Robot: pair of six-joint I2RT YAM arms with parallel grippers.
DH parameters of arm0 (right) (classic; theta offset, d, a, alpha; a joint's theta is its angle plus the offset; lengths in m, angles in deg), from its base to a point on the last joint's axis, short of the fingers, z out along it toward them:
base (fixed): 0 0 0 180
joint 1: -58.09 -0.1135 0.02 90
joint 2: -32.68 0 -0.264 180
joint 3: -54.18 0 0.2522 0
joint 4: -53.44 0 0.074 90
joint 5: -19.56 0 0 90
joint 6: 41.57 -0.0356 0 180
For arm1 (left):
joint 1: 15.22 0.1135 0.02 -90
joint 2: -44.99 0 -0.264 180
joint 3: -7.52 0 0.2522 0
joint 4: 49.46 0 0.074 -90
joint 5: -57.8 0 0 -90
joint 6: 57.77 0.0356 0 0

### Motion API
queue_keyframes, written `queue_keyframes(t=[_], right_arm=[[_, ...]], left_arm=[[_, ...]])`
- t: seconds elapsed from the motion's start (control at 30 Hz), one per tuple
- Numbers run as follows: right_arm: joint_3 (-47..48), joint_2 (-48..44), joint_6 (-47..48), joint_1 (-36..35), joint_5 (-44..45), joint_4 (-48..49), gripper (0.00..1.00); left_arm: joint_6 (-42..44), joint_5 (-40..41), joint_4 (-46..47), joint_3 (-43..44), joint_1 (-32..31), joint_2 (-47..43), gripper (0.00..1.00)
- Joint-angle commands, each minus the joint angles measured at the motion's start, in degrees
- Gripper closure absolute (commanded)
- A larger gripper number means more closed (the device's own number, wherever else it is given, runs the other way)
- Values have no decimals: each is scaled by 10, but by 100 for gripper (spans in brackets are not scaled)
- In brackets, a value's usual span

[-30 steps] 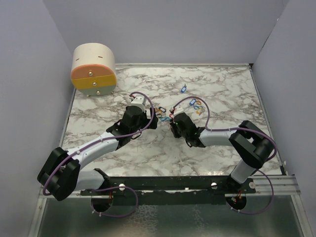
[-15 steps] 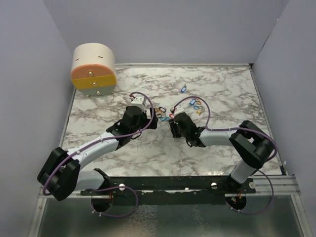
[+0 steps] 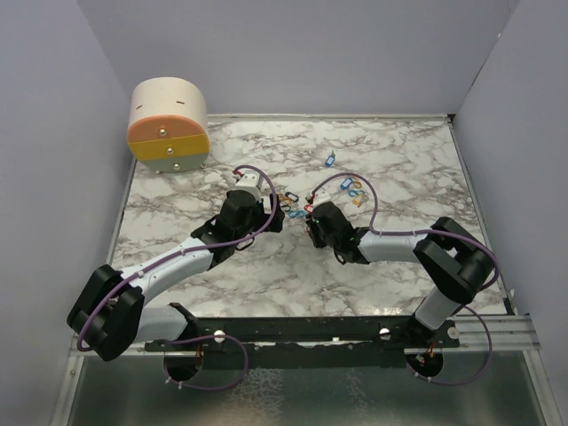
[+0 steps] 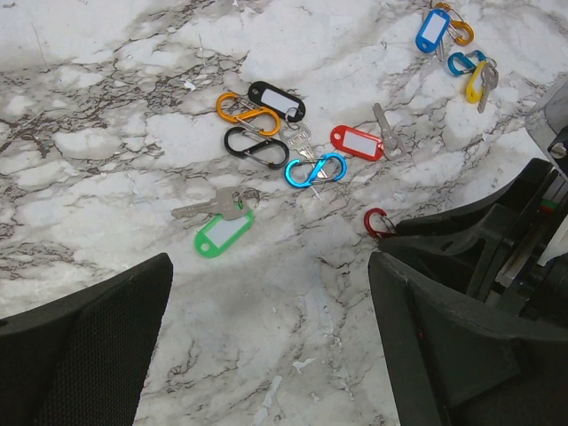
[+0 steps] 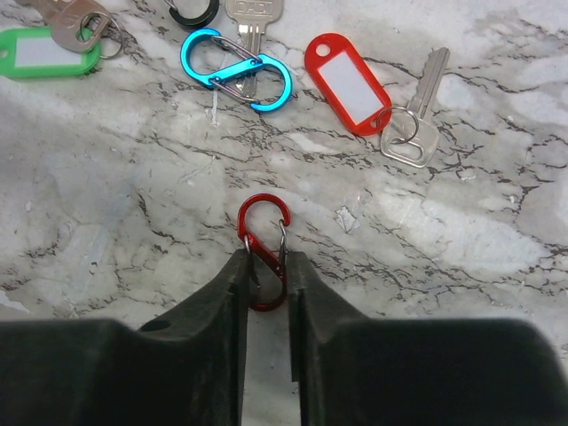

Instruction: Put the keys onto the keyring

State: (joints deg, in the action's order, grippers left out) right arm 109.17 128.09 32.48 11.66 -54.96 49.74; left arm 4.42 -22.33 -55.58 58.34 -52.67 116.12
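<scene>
The keyring, a red S-shaped clip [image 5: 264, 232], lies on the marble with its lower loop pinched between the fingers of my right gripper [image 5: 265, 259], which is shut on it. Beyond it lie keys: a red tag [image 5: 347, 82] with a metal key [image 5: 417, 115], and a green tag [image 5: 44, 51] with its key. My left gripper [image 4: 271, 319] hovers wide open over bare marble, with the green tag [image 4: 225, 232] just ahead and the red clip [image 4: 377, 222] to its right. From above, the two grippers [image 3: 271, 217] [image 3: 311, 222] face each other.
Blue [image 4: 315, 169], black [image 4: 256, 147] and orange [image 4: 240, 107] clips and a black tag [image 4: 277, 99] lie among the keys. Blue [image 4: 433, 29] and yellow [image 4: 477, 82] tags sit farther right. A small drawer cabinet [image 3: 169, 124] stands at the back left. Walls enclose the table.
My right gripper has stayed in place, still on the red clip. The left arm has not moved.
</scene>
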Motion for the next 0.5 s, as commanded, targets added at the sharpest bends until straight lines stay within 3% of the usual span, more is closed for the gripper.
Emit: queue_keyframes(t=[0.0, 0.1, 0.47], right_arm=[[8, 7, 1, -1, 14, -45, 89], [10, 7, 3, -1, 17, -45, 99], [-3, -22, 4, -1, 31, -31, 99]], left_arm=[[-6, -10, 10, -7, 4, -8, 7], [-6, -10, 9, -6, 4, -9, 7], [-9, -14, 15, -6, 4, -5, 7]])
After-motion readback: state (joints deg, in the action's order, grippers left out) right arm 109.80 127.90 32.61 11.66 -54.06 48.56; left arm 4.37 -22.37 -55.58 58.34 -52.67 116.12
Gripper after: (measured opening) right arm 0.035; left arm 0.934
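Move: The red carabiner keyring is already right at the right hand's fingertips, between the part-open pads and at table level. From that hand, the blue carabiner is about 5 cm ahead and 3 cm left, the red key tag some 6 cm straight ahead, and the tag's key roughly 7 cm ahead and 3 cm right. From the idle left hand, the red carabiner is about 8 cm to the right, 1 cm back and some 12 cm below. Staying in place just above the marble, shifting by barely a quarter of a centimetre, the right hand shuts its fingers from about a quarter open to almost closed, pinching the red carabiner across its middle between the fingertips. The wrist holds its attitude, fingers slanting down at about 45 degrees, and once shut the fingers keep their squeeze on the carabiner. ##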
